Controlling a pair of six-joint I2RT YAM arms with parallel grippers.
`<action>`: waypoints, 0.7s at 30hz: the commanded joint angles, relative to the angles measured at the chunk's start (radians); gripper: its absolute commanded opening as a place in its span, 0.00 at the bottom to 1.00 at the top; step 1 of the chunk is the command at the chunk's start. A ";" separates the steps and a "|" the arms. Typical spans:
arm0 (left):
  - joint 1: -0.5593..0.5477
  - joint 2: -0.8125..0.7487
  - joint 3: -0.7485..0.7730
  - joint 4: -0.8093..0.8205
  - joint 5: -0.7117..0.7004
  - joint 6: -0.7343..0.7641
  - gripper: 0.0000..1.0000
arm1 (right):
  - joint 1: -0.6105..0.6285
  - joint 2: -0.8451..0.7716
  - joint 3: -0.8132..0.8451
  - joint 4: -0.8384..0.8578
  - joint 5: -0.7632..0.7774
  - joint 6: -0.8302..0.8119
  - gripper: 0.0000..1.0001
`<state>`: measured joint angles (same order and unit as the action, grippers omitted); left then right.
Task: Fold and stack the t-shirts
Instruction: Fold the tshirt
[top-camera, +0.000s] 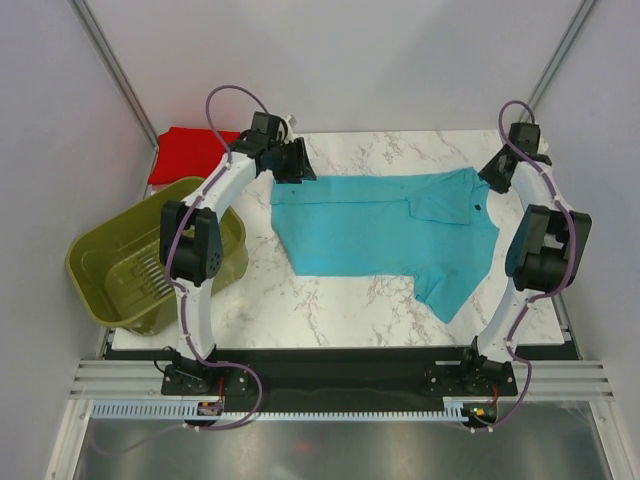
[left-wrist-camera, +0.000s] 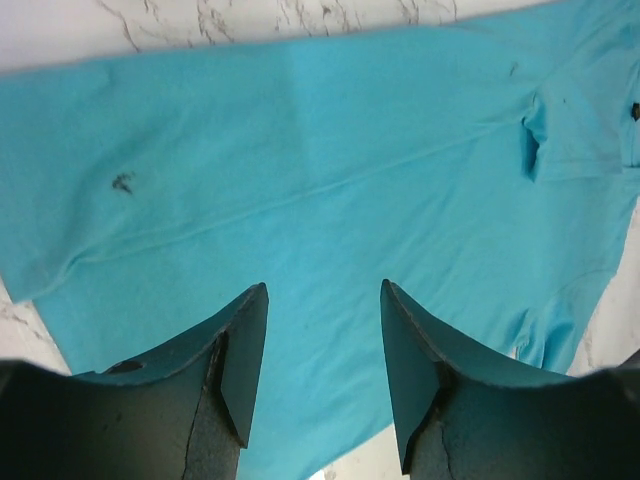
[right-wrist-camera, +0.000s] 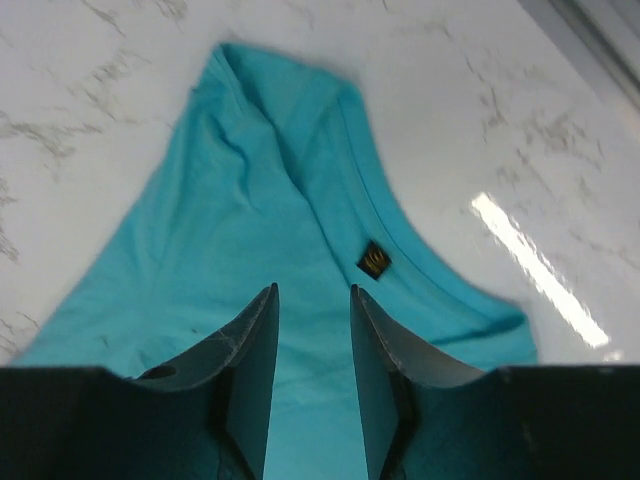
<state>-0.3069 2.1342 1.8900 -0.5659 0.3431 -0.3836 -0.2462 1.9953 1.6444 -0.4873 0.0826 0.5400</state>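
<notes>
A turquoise t-shirt (top-camera: 370, 225) lies flat across the middle of the marble table, one sleeve pointing toward the near right. My left gripper (top-camera: 298, 165) hovers over its far left corner. In the left wrist view the gripper (left-wrist-camera: 322, 300) is open, with only turquoise cloth (left-wrist-camera: 350, 150) beneath it. My right gripper (top-camera: 497, 170) is over the shirt's far right part. It too is open (right-wrist-camera: 312, 300), above the collar (right-wrist-camera: 250, 200), which carries a small black label (right-wrist-camera: 373, 261). A red t-shirt (top-camera: 185, 150) lies as a flat bundle at the far left.
An olive-green slotted basket (top-camera: 150, 260) stands at the table's left edge, beside the left arm. Bare marble table (top-camera: 330, 305) shows in front of the shirt and behind it. Grey walls close in on the left, right and back.
</notes>
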 joint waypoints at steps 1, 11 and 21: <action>0.005 -0.071 -0.086 -0.011 0.062 0.029 0.57 | -0.004 -0.062 -0.135 -0.069 0.019 0.090 0.42; 0.002 -0.217 -0.206 -0.008 0.103 0.012 0.57 | 0.005 -0.157 -0.366 0.053 -0.035 0.166 0.40; 0.003 -0.043 -0.100 -0.011 0.073 0.000 0.55 | 0.010 -0.207 -0.448 0.119 -0.024 0.189 0.39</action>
<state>-0.3069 2.0369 1.7298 -0.5888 0.4034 -0.3794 -0.2382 1.8351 1.2152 -0.4187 0.0570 0.7017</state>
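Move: The near corner of the folded-in sleeve flap lies about 8 cm back and 5 cm left of the right hand, some 10 cm below. The size tag is about 3 cm back and 3 cm left, the collar's near end about 9 cm back and 3 cm right, and the shirt's far corner 10 cm ahead and 4 cm left, all at that height. From the left hand the flap corner is some 48 cm right, 6 cm back and 13 cm below. Towards the folded-in sleeve flap's near corner the empty right hand swoops back about 10 cm and down about 9, easing left, then lifts some 2 cm to hover over the cloth. Its fingers stay open while they tip about 15 degrees steeper, then ease a little. The left hand, open and empty, draws back about 5 cm above the shirt and comes forward again by about 1. ##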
